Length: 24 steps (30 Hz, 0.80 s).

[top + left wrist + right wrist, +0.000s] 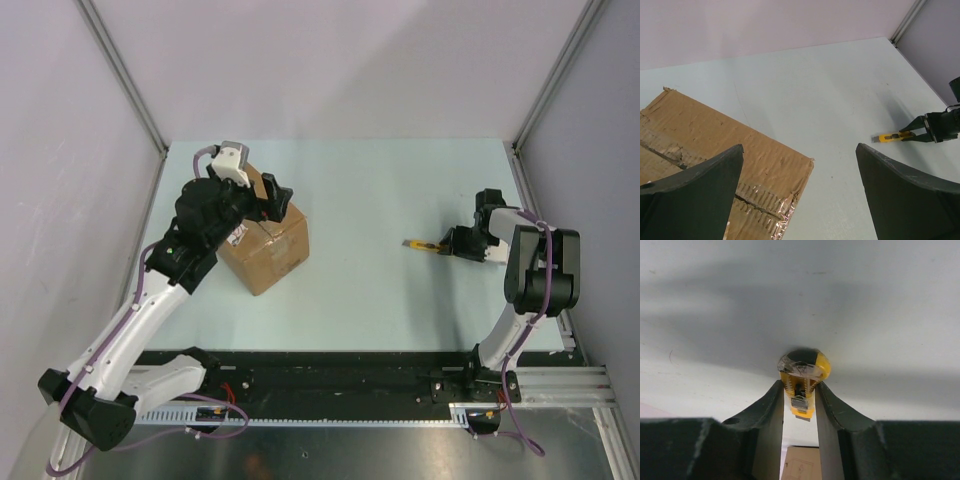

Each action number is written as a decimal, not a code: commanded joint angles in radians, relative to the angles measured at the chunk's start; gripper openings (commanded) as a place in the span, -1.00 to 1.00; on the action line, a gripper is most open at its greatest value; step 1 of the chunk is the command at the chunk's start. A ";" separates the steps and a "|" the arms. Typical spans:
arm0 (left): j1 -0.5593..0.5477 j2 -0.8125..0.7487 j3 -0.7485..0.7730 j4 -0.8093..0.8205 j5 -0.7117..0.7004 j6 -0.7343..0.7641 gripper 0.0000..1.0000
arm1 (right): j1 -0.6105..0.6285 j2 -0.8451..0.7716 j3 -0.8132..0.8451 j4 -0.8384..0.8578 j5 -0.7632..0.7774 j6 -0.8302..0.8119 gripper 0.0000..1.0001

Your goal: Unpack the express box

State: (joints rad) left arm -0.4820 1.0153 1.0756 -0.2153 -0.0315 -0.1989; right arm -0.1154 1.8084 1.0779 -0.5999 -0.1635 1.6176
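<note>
The express box point(272, 250) is a brown cardboard carton standing at the left of the table with its flaps closed and shiny tape along the seam point(760, 207). My left gripper point(272, 197) hovers over the box's far right corner, wide open point(799, 147) and holding nothing. A small yellow utility knife point(420, 245) lies on the table at the right. My right gripper point(446, 244) is low at the knife's handle end. In the right wrist view its fingers point(799, 383) press both sides of the knife point(802, 371), and the box point(802, 464) shows far behind.
Grey enclosure walls with metal corner posts point(545, 85) ring the pale green table point(380, 190). The black rail point(340, 375) carrying both arm bases runs along the near edge. From the left wrist view the right gripper point(920, 134) and knife point(888, 136) sit far right.
</note>
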 commanded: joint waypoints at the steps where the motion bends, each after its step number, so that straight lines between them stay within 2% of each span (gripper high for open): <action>1: -0.004 -0.021 0.010 0.021 -0.015 0.001 0.99 | -0.001 0.025 0.002 -0.046 0.044 -0.021 -0.75; 2: -0.004 -0.023 0.010 0.022 -0.012 0.001 0.99 | 0.002 0.016 0.005 -0.044 0.054 -0.036 -0.90; 4: -0.004 -0.018 0.017 0.021 -0.002 -0.007 0.99 | 0.010 -0.010 0.011 -0.041 0.099 -0.064 -1.00; 7: -0.004 0.000 0.032 0.024 0.021 -0.020 0.99 | 0.022 -0.043 0.033 -0.049 0.159 -0.136 -1.00; 15: -0.021 0.078 0.073 0.024 0.123 -0.076 0.99 | 0.051 -0.109 0.031 -0.002 0.162 -0.364 -1.00; 20: -0.059 0.152 0.087 0.025 0.191 -0.135 0.99 | 0.097 -0.222 0.031 0.022 0.135 -0.409 -1.00; 24: -0.116 0.224 0.113 0.028 0.223 -0.194 0.99 | 0.106 -0.334 0.031 0.040 0.070 -0.345 -1.00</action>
State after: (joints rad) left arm -0.5438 1.1866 1.1275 -0.2115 0.1196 -0.3153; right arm -0.0158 1.6012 1.0840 -0.5919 -0.0448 1.2587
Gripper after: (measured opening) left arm 0.996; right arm 0.307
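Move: The right hand already grips the yellow cutter near its right end, down at the table; the cutter's middle is about 5 cm to this hand's left, level ahead and in height. The express box is roughly 55 cm to its left, about 1 cm farther out and 5 cm higher. From the left hand the cutter lies some 39 cm right, 5 cm ahead and 32 cm below; the box's middle is about 13 cm left, 5 cm ahead and 26 cm below. Keeping its pinch on the yellow cutter, the right hand first turns almost in place, drifting about 1 cm right, then lifts ever faster to about 6 cm up and comes back slightly left, twisting some 20-25 degrees counter-clockwise while its left side dips and the fingertips swing forward. After a short wait the open left hand, empty, sets off about 6 cm to the right and 3-4 cm down towards the cutter, turning about 10 degrees clockwise and tipping down by about as much. ##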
